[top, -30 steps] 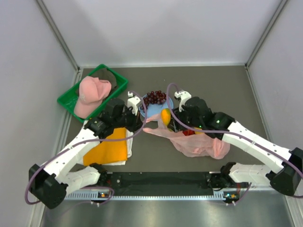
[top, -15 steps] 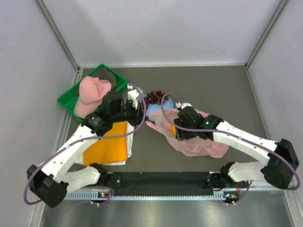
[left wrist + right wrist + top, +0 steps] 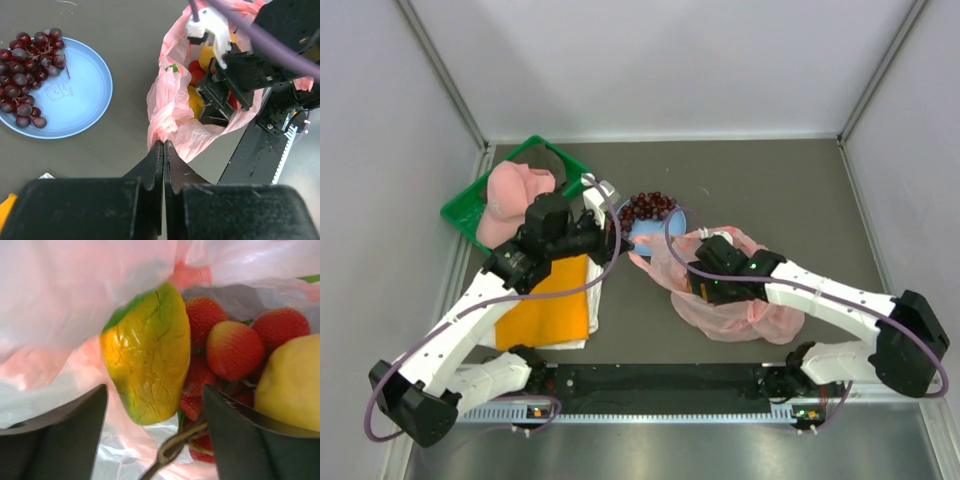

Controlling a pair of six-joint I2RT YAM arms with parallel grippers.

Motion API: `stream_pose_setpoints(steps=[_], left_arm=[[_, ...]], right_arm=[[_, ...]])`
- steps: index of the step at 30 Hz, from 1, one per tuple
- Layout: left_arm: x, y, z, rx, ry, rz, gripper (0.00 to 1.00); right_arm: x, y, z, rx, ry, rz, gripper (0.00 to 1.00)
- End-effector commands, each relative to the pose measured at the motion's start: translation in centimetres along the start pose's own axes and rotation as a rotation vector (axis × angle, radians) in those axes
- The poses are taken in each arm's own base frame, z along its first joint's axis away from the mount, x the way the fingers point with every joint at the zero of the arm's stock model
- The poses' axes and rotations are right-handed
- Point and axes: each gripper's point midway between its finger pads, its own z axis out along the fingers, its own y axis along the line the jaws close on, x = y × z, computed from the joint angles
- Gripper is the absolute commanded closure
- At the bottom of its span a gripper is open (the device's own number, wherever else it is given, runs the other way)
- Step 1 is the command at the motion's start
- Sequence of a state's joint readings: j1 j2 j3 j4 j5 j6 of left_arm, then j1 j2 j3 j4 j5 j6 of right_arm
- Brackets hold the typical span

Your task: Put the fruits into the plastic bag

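The pink plastic bag (image 3: 745,315) lies right of centre, its mouth toward the blue plate. My left gripper (image 3: 623,243) (image 3: 163,145) is shut on the bag's (image 3: 162,100) rim and holds the mouth open. My right gripper (image 3: 698,283) (image 3: 155,412) reaches into the mouth and stands open. The orange-yellow mango (image 3: 147,352) lies between its fingers, touching neither. Beside the mango inside the bag are red strawberries (image 3: 234,347) and a yellow lemon (image 3: 292,385). Dark grapes (image 3: 647,206) (image 3: 27,67) sit on the light blue plate (image 3: 80,102).
A green basket (image 3: 468,208) holding a pink cap (image 3: 515,195) stands at the back left. A folded orange cloth (image 3: 545,312) lies under my left arm. The right arm's black body (image 3: 260,65) crosses over the bag's mouth.
My right gripper has gone down into the bag with the mango and opened, letting it go. My left gripper rose, still pinching the rim.
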State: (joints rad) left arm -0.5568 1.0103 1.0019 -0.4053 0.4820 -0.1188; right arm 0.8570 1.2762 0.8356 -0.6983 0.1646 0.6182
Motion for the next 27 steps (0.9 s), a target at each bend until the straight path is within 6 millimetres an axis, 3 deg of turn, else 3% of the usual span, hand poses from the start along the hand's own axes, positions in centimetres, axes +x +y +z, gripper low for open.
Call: stream_pose_setpoints(steps=[1, 5, 8, 13, 22, 27], left_arm=[[-0.1, 0.5, 0.4, -0.005, -0.023, 0.01, 1.0], [1.5, 1.1, 1.1, -0.017, 0.024, -0.014, 1.0], [2.8, 1.7, 1.6, -0.034, 0.067, -0.038, 1.0], [4.6, 2.9, 2.1, -0.078, 0.131, -0.065, 1.0], [6.3, 3.1, 2.1, -0.083, 0.167, -0.067, 1.0], [7.7, 3.4, 2.1, -0.085, 0.199, -0.074, 1.0]], right_arm=[[-2.7, 1.7, -3.5, -0.108, -0.126, 0.0, 0.16], [-4.5, 2.0, -6.0, -0.143, -0.208, 0.002, 0.04], [-5.1, 1.9, -7.5, -0.149, -0.239, -0.003, 0.02], [-6.0, 2.7, -9.7, -0.223, -0.303, -0.018, 0.01], [-8.0, 4.7, -13.6, -0.376, -0.435, -0.078, 0.01], [-10.2, 5.8, -15.2, -0.395, -0.488, -0.116, 0.01]])
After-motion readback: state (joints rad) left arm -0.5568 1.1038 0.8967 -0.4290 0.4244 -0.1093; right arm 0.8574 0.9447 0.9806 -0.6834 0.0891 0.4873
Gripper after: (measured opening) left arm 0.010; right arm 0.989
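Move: The grapes on the blue plate lie about 18 cm ahead of the empty right hand, 11 cm to its left and 4 cm lower. The mango is just 2 cm ahead and 3 cm below its fingers; the strawberries are 5 cm to the right of the mango, the yellow fruit 10 cm. From the left hand, holding the bag's rim, the grapes are 14 cm ahead, 3 cm right and 22 cm down. The right hand, already clear of its grip, spreads its fingers wide and climbs about 14 cm out of the bag, up and away from the mango, its fingertips swinging outward and to the left by nearly 30 degrees. Meanwhile the left hand keeps its pinch on the bag's rim and sinks some 8 cm towards the table, tilting slightly. ##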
